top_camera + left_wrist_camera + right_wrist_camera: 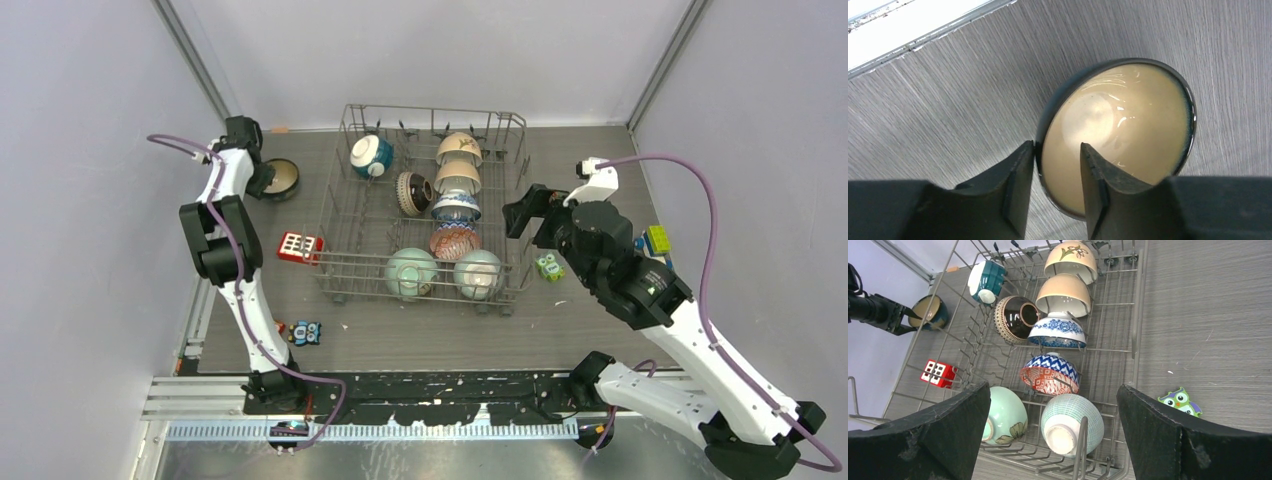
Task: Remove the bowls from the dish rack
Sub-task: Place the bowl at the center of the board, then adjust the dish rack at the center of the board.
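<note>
The grey wire dish rack [430,108] [1135,315] holds several bowls: teal-and-white [371,156], two cream [459,147], dark brown patterned [412,193], blue-and-white [456,207], red patterned [454,240] and two pale green [411,272] at the front. A dark bowl with a tan inside [282,178] [1118,130] sits upright on the table left of the rack. My left gripper [262,180] [1057,150] straddles its rim, jaws apart, the inner finger clear of the wall. My right gripper [520,215] [1053,389] hovers wide open at the rack's right side, beside the middle bowls.
A red block [300,246] [938,373] lies against the rack's left side. Owl figures stand right of the rack [547,266] [1179,401] and near the front left [304,332]. A green block [657,240] sits at the far right. Walls enclose the table.
</note>
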`<state>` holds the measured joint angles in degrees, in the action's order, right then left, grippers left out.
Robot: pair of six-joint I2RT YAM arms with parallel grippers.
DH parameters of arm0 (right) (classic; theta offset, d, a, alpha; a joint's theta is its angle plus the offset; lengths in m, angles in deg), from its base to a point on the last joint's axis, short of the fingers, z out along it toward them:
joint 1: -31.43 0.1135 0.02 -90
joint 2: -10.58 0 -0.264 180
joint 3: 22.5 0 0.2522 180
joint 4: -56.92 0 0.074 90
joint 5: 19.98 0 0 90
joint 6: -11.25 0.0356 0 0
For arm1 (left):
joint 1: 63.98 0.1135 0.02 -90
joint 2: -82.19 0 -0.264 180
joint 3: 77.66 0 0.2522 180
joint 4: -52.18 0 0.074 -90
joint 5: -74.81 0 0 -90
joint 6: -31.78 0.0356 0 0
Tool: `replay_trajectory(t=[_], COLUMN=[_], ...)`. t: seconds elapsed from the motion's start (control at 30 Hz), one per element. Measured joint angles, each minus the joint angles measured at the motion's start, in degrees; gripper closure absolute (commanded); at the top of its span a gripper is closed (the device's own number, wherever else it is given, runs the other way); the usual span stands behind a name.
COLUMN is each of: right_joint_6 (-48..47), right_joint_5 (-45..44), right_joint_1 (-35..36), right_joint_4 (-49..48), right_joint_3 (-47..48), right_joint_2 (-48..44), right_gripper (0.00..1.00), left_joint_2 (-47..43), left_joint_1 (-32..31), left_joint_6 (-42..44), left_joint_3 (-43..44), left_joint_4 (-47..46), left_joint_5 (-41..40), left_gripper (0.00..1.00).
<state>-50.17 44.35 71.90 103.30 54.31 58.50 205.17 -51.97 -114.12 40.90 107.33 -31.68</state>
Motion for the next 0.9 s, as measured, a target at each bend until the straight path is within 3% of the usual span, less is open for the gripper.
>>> replay_trajectory(t=[0.17,0.37,0.57,0.7,0.9], right_joint_6=[0.0,0.02,0.2,-0.02,0.52], right_joint_5=[0.09,0.55,4.11,5.97,10.21], right_joint_1=[0.0,-0.04,-0.09,-0.09,-0.09], right_joint_4=[0.02,0.24,1.4,1.38,0.09], right_joint_3=[-0.02,-0.02,1.77,4.33,9.7], right_joint_2=[-0.59,-1.73,-0.33,2.03,7.58], right_gripper=[0.0,0.0,0.0,0.0,0.0], left_joint_2=[-0.11,-3.54,-14.82,-27.76,-43.54], left_joint_1=[0.0,-0.04,-0.28,-1.22,-6.32], left_joint_6=[1.16,1.51,2.21,2.38,4.85], left_joint_3=[-0.09,-3.06,-9.42,-15.85,-22.1], left_joint_4=[-0.04,-0.48,-0.9,-3.17,-5.7], left_joint_5=[0.48,1.4,2.78,4.26,6.4], left_gripper=[0.32,0.15,0.08,0.05,0.05])
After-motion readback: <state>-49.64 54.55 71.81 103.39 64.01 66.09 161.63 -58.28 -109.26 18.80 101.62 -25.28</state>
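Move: The brown bowl already stands on the board, its near-left rim between the partly open fingers of my left hand; its middle lies about 5 cm to that hand's right, 2 ahead and 3 below. From that hand the red block is some 18 cm back and 10 to the right, the teal bowl 7 cm ahead and 29 to the right. From my right hand the brown bowl is about 28 cm ahead, 61 left and 27 below. With my left hand held still at the brown bowl's rim, I go on spreading its fingers until they are wide open. Then I lift it clear, faster and faster, some 20 cm up while drawing back and to the left, tipping the fingers up about 25 degrees and turning clockwise. Meanwhile my empty, open right hand moves about 5 cm left and a little less up above the rack, turning slightly counter-clockwise. ##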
